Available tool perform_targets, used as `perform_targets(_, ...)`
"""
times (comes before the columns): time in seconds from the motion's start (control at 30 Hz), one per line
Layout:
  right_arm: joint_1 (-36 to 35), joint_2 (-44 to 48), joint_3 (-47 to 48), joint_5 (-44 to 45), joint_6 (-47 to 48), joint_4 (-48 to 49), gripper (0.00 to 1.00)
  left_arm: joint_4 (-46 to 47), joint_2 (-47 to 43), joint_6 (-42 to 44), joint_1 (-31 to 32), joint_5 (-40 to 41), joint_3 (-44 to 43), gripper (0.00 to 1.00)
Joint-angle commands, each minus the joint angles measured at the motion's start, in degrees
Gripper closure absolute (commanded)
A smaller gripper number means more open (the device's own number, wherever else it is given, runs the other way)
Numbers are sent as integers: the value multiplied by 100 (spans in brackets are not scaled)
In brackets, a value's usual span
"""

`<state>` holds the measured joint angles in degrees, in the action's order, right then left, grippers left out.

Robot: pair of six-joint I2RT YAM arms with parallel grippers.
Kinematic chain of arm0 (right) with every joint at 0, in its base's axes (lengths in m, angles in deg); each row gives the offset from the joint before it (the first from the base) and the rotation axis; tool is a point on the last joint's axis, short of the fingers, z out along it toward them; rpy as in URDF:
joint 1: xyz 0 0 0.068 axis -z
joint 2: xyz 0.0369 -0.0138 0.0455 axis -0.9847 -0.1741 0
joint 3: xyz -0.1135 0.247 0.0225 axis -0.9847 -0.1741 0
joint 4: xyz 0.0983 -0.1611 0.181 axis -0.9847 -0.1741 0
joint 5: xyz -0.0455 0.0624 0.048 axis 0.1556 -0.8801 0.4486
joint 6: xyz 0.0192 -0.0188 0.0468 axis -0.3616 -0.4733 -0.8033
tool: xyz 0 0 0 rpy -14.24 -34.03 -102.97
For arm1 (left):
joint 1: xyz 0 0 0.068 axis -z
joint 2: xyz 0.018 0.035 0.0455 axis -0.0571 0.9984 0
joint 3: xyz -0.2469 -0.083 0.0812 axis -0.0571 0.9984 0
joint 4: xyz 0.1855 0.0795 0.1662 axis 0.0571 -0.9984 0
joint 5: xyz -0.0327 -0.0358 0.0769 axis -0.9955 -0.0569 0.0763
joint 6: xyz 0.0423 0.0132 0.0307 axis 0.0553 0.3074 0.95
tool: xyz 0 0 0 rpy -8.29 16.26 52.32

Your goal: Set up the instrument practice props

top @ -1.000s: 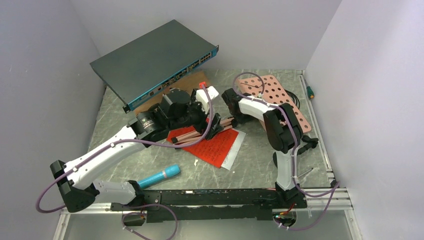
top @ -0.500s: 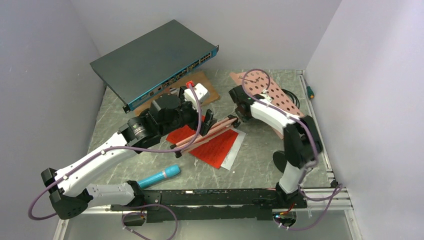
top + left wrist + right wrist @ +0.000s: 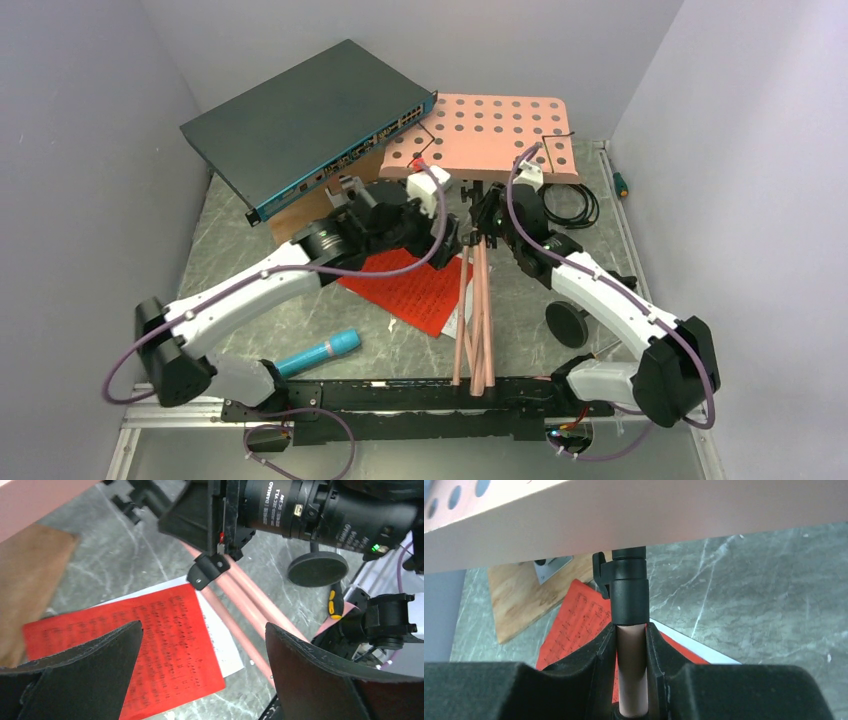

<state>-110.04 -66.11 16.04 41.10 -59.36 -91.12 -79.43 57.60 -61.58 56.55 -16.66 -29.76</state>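
The salmon-pink perforated music stand (image 3: 490,135) is lifted, its plate up at the back and its folded legs (image 3: 475,330) running toward the near edge. My right gripper (image 3: 487,225) is shut on its pole; the right wrist view shows the gripper (image 3: 631,630) clamping the pink pole (image 3: 631,680) under a black collar. My left gripper (image 3: 440,238) is open beside the pole, and in the left wrist view it (image 3: 202,670) hangs above the red and white sheet-music pages (image 3: 150,645). The pages (image 3: 410,290) lie flat. The cyan microphone (image 3: 318,352) lies near the front left. The black round-base mic stand (image 3: 567,323) is right of the legs.
A dark grey network switch (image 3: 310,125) leans at the back left over a wooden board (image 3: 300,212) with a metal bracket (image 3: 551,565). A black cable coil (image 3: 570,205) lies at the back right. A yellow-handled tool (image 3: 334,604) lies by the round base. Walls close three sides.
The stand has swung up from lying on the table: its plate now faces up at the back and the legs point to the near edge. My left gripper is still open beside the legs.
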Motion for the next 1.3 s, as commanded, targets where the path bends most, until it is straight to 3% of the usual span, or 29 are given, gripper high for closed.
perform_targets(0.0, 51, 830, -195, -128, 528, 2403, 100, 118, 665, -601, -2, -906, -564, 1)
perform_targets(0.27, 49, 1729, -999, 820, -45, 2949, 100, 944, 1412, -1276, 3, -2009, -448, 1)
perform_targets(0.43, 45, 2098, -987, 1587, -159, 2837, 100, 775, 1940, -1267, 87, -2141, -764, 1)
perform_targets(0.53, 45, 2237, -1041, 1879, -58, 3069, 100, 550, 2209, -1054, 281, -1948, -1015, 1)
perform_targets(0.8, 45, 2461, -963, 1853, 155, 3233, 100, -501, 2871, -449, 744, -527, -1700, 1)
perform_targets(1.03, 51, 3001, -599, 1877, -101, 2388, 100, -262, 2678, -440, 746, 298, -1244, 27)
perform_targets(1.27, 45, 3179, -505, 1288, -367, 1869, 100, 612, 2167, -443, 748, 708, -733, 73)
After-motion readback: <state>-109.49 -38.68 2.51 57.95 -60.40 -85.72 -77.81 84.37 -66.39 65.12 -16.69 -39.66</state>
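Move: The stand's upper legs, just under the hinge bracket, lie about 6 cm to the left gripper's right, 4 cm back and 14 cm below. The red sheet is on the table some 10 cm left of this gripper, 2 cm back, 28 cm down. The right gripper already holds the stand's shaft: from it the upper legs lie 8 cm back, 1 cm left and 6 cm down, and the perforated desk about 12 cm ahead, 1 cm left and 8 cm up. Bring the open left gripper down and to the right, about 12 cm each way, onto the stand's upper legs below the hinge, and close it around them at the end. Meanwhile keep the right grip on the shaft and carry the stand back, then right and up, tipping the fingers up and turning them clockwise, nearly 20 degrees each. ##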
